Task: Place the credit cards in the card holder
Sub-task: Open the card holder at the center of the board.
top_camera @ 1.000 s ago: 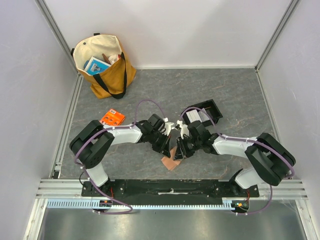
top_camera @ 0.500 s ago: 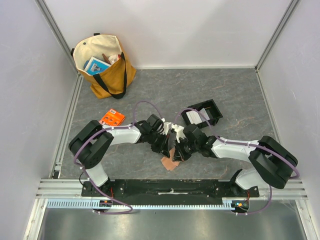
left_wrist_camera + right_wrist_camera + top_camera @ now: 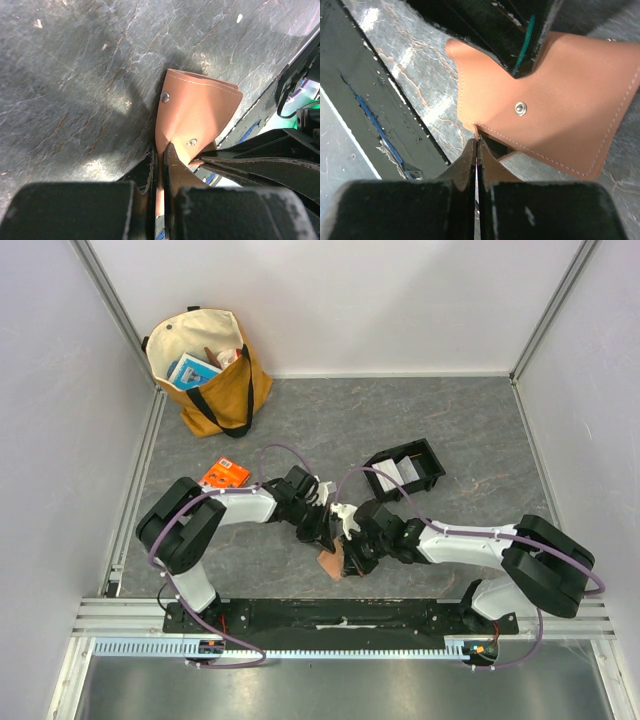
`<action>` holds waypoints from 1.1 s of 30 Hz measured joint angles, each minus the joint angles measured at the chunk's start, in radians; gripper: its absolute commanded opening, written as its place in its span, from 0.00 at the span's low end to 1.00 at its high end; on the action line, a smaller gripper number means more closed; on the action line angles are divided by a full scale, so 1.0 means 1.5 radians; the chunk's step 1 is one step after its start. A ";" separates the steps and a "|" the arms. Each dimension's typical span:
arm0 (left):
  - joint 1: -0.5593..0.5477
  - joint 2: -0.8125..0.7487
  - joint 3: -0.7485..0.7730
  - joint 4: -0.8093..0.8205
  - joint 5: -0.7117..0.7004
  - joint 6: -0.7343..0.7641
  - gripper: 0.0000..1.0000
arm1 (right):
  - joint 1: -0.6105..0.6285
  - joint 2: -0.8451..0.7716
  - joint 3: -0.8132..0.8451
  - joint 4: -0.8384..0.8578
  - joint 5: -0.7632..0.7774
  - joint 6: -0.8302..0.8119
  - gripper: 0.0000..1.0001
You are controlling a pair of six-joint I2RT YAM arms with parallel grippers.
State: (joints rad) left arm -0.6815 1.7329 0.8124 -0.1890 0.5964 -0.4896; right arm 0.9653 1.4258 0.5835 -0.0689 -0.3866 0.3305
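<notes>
The card holder (image 3: pixel 330 565) is a tan-brown wallet with metal snaps, resting on the grey floor between both arms. My left gripper (image 3: pixel 161 150) is shut on one flap of the card holder (image 3: pixel 200 107), whose leather runs between the two fingers. My right gripper (image 3: pixel 477 142) is shut on a thin edge of the card holder (image 3: pixel 560 95) at a corner. In the top view the left gripper (image 3: pixel 323 536) and right gripper (image 3: pixel 347 558) meet over it. The credit cards (image 3: pixel 391 473) show as a white patch inside the black tray (image 3: pixel 425 462), apart from both grippers.
An orange printed packet (image 3: pixel 224 475) lies left of the arms. A mustard and cream tote bag (image 3: pixel 205 370) with things inside stands at the back left. Pale walls enclose the floor, and a metal rail (image 3: pixel 340 615) runs along the near edge.
My right gripper has moved toward the near edge, away from the tray, and closed on the card holder's edge. The left gripper and card holder shifted slightly left.
</notes>
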 measured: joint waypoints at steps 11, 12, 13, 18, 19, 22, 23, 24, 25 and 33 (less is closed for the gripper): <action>0.018 -0.055 -0.041 0.010 -0.061 -0.023 0.12 | 0.020 -0.034 0.046 -0.164 0.216 0.137 0.34; 0.022 -0.061 -0.041 0.010 -0.073 -0.025 0.12 | 0.020 -0.044 0.048 -0.193 0.228 0.146 0.36; 0.026 -0.065 -0.041 0.009 -0.085 -0.026 0.12 | 0.020 -0.055 0.049 -0.227 0.244 0.152 0.36; 0.043 -0.077 -0.040 0.008 -0.130 -0.033 0.23 | 0.015 -0.063 0.053 -0.340 0.300 0.170 0.36; 0.043 -0.079 -0.040 0.007 -0.136 -0.034 0.27 | 0.013 -0.062 0.057 -0.354 0.309 0.172 0.39; 0.044 -0.089 -0.040 0.002 -0.157 -0.039 0.46 | 0.005 -0.058 0.090 -0.384 0.345 0.179 0.46; 0.045 -0.096 -0.040 -0.001 -0.167 -0.045 0.52 | -0.003 -0.058 0.107 -0.391 0.353 0.179 0.52; 0.047 -0.105 -0.041 -0.002 -0.178 -0.048 0.57 | -0.014 -0.058 0.127 -0.392 0.363 0.180 0.52; 0.048 -0.114 -0.044 -0.004 -0.191 -0.051 0.68 | -0.032 -0.059 0.150 -0.394 0.369 0.178 0.52; 0.053 -0.225 -0.051 -0.093 -0.260 -0.073 0.88 | -0.252 -0.074 0.346 -0.379 0.372 0.128 0.73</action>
State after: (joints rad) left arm -0.6014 1.3956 0.7364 -0.3290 0.2058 -0.5995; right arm 0.5877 1.3151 1.1030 -0.6373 0.1711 0.5220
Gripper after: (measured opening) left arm 0.826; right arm 0.696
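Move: Between the two grippers lies the card holder, its middle about 2 cm right and 3 cm back of the left hand, which pinches its left edge. From the right hand, shut at its near right edge, that middle is roughly 3 cm ahead and 3 cm left. The credit cards, where the right hand heads next, are some 24 cm ahead and 12 cm right of it, at about its height; the black tray's middle is 2 cm right of them and 1 cm farther out. Letting go of the holder's near right edge by the strap, the right fingers open and the hand swings about 10 cm right, low over the board, then climbs and reaches forward towards the credit cards, opening wider and turning clockwise some 50 degrees. The left hand slides about 5 cm forward and left, releases the left edge, opens wide, and draws off left and up. ##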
